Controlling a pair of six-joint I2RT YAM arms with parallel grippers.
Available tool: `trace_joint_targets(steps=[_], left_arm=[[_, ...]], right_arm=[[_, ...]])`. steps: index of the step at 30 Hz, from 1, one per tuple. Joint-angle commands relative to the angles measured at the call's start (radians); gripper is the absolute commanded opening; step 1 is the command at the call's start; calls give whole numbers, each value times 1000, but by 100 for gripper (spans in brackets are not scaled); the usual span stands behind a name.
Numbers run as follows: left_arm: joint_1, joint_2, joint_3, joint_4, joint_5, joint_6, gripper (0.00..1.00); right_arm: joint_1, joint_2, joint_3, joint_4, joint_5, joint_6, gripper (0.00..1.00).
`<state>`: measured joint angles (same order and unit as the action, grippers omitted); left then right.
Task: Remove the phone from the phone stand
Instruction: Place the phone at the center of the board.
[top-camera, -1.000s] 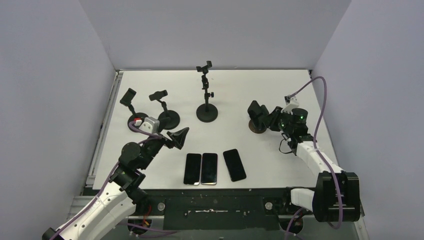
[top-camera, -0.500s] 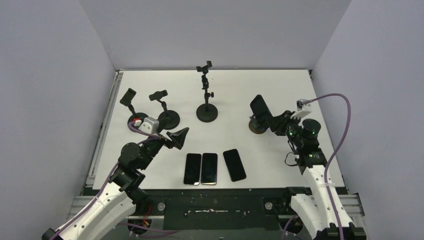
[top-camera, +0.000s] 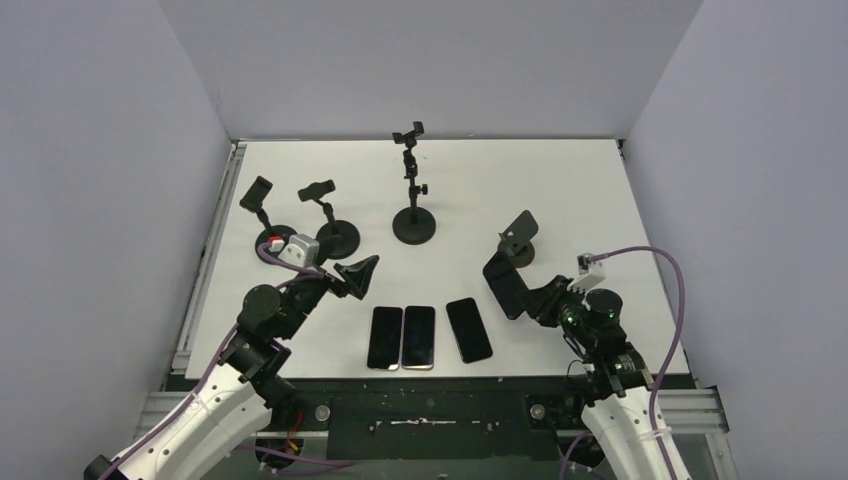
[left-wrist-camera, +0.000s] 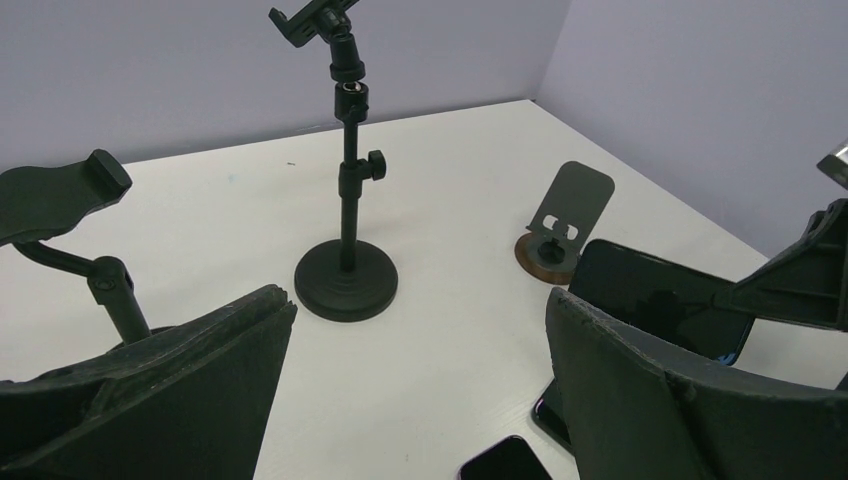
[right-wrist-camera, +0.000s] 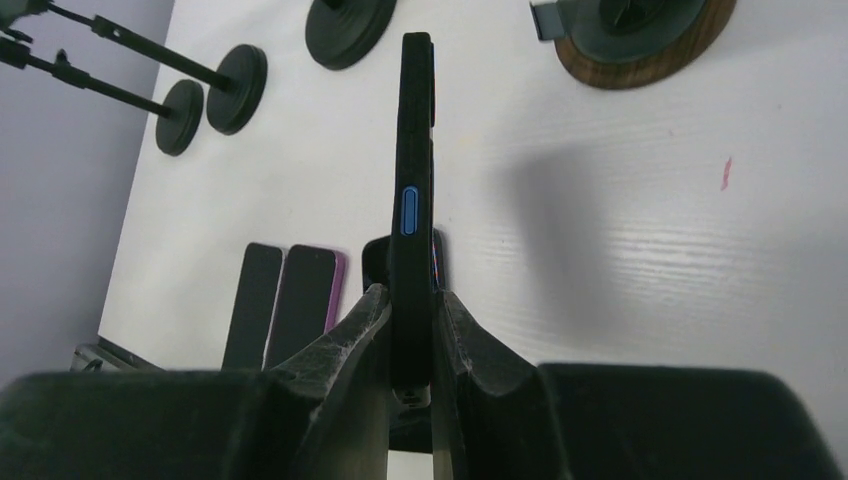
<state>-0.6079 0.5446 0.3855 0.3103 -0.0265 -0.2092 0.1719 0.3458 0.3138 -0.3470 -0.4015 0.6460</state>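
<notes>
The phone stand (top-camera: 518, 232), a tilted plate on a round wooden base, stands empty at the right of the table; it also shows in the left wrist view (left-wrist-camera: 568, 203) and the right wrist view (right-wrist-camera: 640, 45). My right gripper (top-camera: 526, 298) is shut on the lower end of a black phone (top-camera: 500, 284), held in the air in front of the stand and apart from it. The right wrist view shows this phone (right-wrist-camera: 415, 170) edge-on between the right gripper's (right-wrist-camera: 412, 300) fingers. My left gripper (top-camera: 360, 272) hangs open and empty left of centre; its own view shows the left gripper (left-wrist-camera: 420, 305) open and the phone (left-wrist-camera: 655, 298).
Three dark phones (top-camera: 385, 337) (top-camera: 419, 337) (top-camera: 468, 329) lie side by side near the table's front edge. A tall clamp stand (top-camera: 412, 195) rises at the back centre. Two shorter clamp stands (top-camera: 325, 215) (top-camera: 262, 208) stand at the back left.
My right gripper has lifted the phone off the stand and drawn it toward the front of the table, a little left. The stand is now bare. The left arm has not moved.
</notes>
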Motion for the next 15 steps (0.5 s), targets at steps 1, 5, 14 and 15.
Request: trace_joint_targets(steps=[1, 5, 14, 15], left_arm=[[-4, 2, -1, 47, 13, -11, 95], [-4, 6, 1, 41, 12, -13, 95], [-4, 15, 1, 38, 15, -13, 95], [-4, 16, 1, 39, 16, -13, 95]], right_arm=[[52, -11, -32, 39, 96, 92, 0], [71, -25, -74, 28, 172, 128, 0], [79, -25, -109, 37, 226, 163, 0], [82, -10, -108, 37, 220, 165, 0]])
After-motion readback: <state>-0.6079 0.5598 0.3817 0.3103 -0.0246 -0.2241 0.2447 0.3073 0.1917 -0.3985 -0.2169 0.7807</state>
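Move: The right hand already holds the phone, lifted off its stand. The free patch of board beside the nearest laid phone lies about 3 cm left, 2 cm back and 13 cm below this hand. That laid phone is some 13 cm left and 2 cm back, the middle phone 24 cm left and 4 cm back; the emptied stand is about 16 cm ahead, 2 cm left. From the idle left hand the free patch lies roughly 32 cm right, 5 cm back and 26 cm down. Still pinching the phone by its near, right-hand end, the right hand lowers it almost straight down towards the free board beside the laid phones, about 6 cm, easing to a stop. On the way the wrist tips the fingers some 10 degrees further down and turns nearly as much clockwise; the grip stays shut. ##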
